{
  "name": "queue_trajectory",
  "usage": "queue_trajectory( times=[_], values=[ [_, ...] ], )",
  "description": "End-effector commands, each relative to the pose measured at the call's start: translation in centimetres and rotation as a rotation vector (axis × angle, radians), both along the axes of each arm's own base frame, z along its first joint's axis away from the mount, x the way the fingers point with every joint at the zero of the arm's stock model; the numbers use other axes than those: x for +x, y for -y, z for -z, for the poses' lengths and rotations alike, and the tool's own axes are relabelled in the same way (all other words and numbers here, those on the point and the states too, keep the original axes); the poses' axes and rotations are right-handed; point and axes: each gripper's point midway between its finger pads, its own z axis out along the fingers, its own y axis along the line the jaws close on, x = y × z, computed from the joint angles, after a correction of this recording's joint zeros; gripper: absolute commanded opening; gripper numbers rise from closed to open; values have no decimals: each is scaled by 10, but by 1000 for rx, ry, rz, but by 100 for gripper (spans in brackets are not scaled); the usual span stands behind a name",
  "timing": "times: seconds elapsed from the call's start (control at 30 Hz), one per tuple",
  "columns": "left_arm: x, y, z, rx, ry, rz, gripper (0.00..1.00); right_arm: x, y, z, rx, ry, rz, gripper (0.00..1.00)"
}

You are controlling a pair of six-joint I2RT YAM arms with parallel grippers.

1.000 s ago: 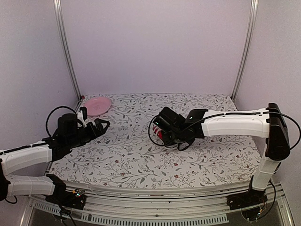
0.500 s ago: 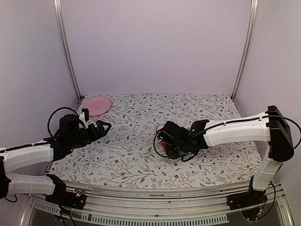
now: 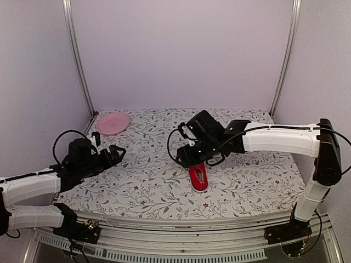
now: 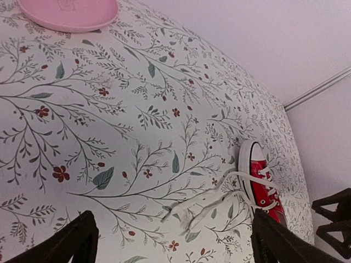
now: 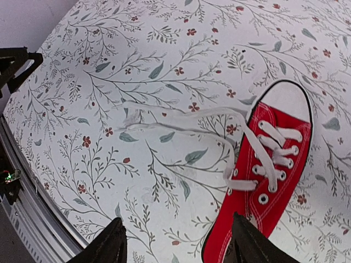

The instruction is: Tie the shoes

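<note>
The shoe (image 3: 198, 178) is a small red canvas sneaker with a white sole, lying flat on the flowered table. It also shows in the right wrist view (image 5: 269, 181) and the left wrist view (image 4: 262, 183). Its white laces (image 5: 181, 123) trail loose and untied across the cloth, on the left arm's side. My right gripper (image 3: 189, 160) hovers just above and behind the shoe, open (image 5: 175, 246), with nothing between its fingers. My left gripper (image 3: 116, 152) stands open (image 4: 173, 241) well to the left of the shoe and points at the lace ends (image 4: 192, 211).
A pink plate (image 3: 112, 123) sits at the back left corner, also seen in the left wrist view (image 4: 68, 11). The table's front edge and metal rail (image 5: 22, 213) lie well in front of the right gripper. Purple walls enclose the back and both sides.
The right gripper brought the shoe down to the table, opened and let go of it, then lifted back and away. The left arm shifted slightly toward the front.
</note>
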Motion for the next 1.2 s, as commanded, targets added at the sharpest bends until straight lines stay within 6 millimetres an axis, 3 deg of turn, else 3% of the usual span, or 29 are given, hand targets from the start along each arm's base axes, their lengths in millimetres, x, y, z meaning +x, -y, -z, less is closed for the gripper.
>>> queue_trajectory(
  times=[0.0,0.1,0.27,0.43,0.57,0.87,1.1,1.17],
  values=[
    [-5,-17,18,26,-57,-73,97,29,-42,11,13,60,-190,63],
    [-6,-23,27,47,-97,-92,97,46,-73,25,19,85,-275,59],
    [-7,-32,29,82,-104,-107,97,55,-118,49,43,93,-419,54],
    [-7,-36,19,143,-74,-78,97,53,-146,69,45,130,-520,53],
    [-8,-36,15,152,-70,-69,96,47,-161,97,24,128,-572,51],
    [-13,-33,22,138,-100,-49,95,49,-172,130,-80,176,-639,48],
    [-17,-35,18,111,-82,-61,95,54,-159,159,-181,180,-635,31],
    [-18,-35,16,105,-74,-61,95,55,-157,164,-195,180,-629,21]
  ],
)
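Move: The right hand, half open above the table, goes for the two loose lace ends lying on the cloth about 18 cm to its left, 5 cm farther out and some 14 cm below. The red shoe's middle lies about 5 cm ahead of this hand, 4 cm to its right and roughly 11 cm down. From the left hand, the lace ends lie about 12 cm to the right, 3 cm ahead and 13 cm below. The right hand sweeps some 17 cm left from beside the shoe along the laid-out laces, first also edging about 5 cm forward, and sinks about 13 cm while turning roughly 35 degrees counter-clockwise, until its fingertips are down at the lace ends with the laces between them; there it stops travelling and draws its fingers in, not yet shut. The left hand, still wide open, shifts about 3 cm left, away from the laces, and sinks a little. ##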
